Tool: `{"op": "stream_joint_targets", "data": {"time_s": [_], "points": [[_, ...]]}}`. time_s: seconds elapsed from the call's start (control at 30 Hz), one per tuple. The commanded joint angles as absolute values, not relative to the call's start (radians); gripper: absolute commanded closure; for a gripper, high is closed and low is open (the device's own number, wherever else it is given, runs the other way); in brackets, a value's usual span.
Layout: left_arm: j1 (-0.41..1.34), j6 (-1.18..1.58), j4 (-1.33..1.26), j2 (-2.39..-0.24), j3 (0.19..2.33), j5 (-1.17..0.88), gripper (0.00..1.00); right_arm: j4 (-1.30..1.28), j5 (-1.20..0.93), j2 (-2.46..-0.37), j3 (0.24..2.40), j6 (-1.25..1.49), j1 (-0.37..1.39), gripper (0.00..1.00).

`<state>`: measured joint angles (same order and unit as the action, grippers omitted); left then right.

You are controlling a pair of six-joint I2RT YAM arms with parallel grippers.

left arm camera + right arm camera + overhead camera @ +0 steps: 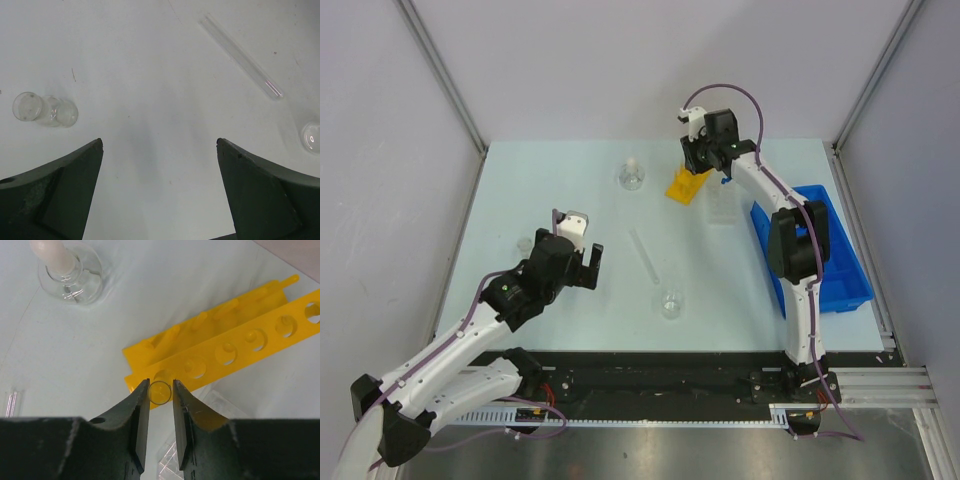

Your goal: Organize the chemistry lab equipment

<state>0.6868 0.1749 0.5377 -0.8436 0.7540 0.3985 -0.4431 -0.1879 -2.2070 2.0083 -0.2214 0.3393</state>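
Note:
My right gripper (161, 386) hangs over the near end of the yellow tube rack (240, 347). A clear tube (160, 393), seen end-on, stands between its fingers in the rack's end hole. The jaws are parted a sliver wider than the tube. In the top view this gripper (698, 165) is at the table's far side above the rack (686, 186). My left gripper (160, 145) is wide open over bare table. A second clear tube (240, 50) lies ahead of it to the right. The stoppered flask (632, 176) stands left of the rack.
A blue bin (820, 250) sits at the right edge, behind the right arm. A clear tray (721, 205) lies beside the rack. A small beaker (671, 304) stands near the front middle. A small clear glass vessel (45, 109) stands upright left of the left gripper.

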Motion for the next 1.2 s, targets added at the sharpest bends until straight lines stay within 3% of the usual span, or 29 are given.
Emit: {"op": "stream_joint_targets", "data": {"time_s": [0.0, 0.2, 0.3, 0.33, 0.73, 1.0, 1.17], "points": [[0.684, 0.15, 0.517, -0.841, 0.761, 0.408, 0.0, -0.416, -0.173, -2.209, 1.999, -0.235, 0.344, 0.7], [0.684, 0.15, 0.517, -0.841, 0.759, 0.407, 0.0, -0.414, -0.175, -2.212, 1.997, -0.238, 0.348, 0.67], [0.683, 0.15, 0.515, -0.842, 0.761, 0.405, 0.0, -0.422, -0.184, -2.198, 2.0, -0.239, 0.351, 0.6], [0.683, 0.15, 0.514, -0.842, 0.761, 0.403, 0.0, -0.426, -0.189, -2.183, 2.002, -0.241, 0.351, 0.52], [0.655, 0.189, 0.496, -0.81, 0.767, 0.307, 0.0, -0.528, -0.319, -1.962, 1.942, -0.37, 0.353, 0.02], [0.637, 0.509, 0.295, -0.837, 0.666, -0.032, 0.0, -0.459, -0.454, -1.666, 1.646, -0.385, 0.364, 0.0], [0.637, 0.704, 0.235, -1.004, 0.696, -0.094, 0.0, -0.361, -0.529, -1.508, 1.445, -0.354, 0.359, 0.0]]}}
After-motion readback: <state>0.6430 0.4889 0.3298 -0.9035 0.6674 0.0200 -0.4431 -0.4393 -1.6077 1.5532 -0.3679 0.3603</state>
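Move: The right hand still pinches the top of a test tube. The near-left end hole of the yellow rack lies straight below, about 8 cm down. The stoppered flask is about 13 cm left and 4 cm farther out, the clear rack some 10 cm right and 4 cm back. From the left hand, the loose test tube lies about 10 cm right, 7 cm ahead and 16 cm down, with the round glass 16 cm right and 7 cm back. The right fingers let go of the test tube standing in the yellow rack's end hole, settling barely half a centimetre before spreading wide. The hand then pulls back about 14 cm and rises 12 cm, turning counter-clockwise. Late on, the open left hand swings about 7 cm right towards the loose test tube, rolling some 25 degrees with its left side dropping, and sinking slightly. ##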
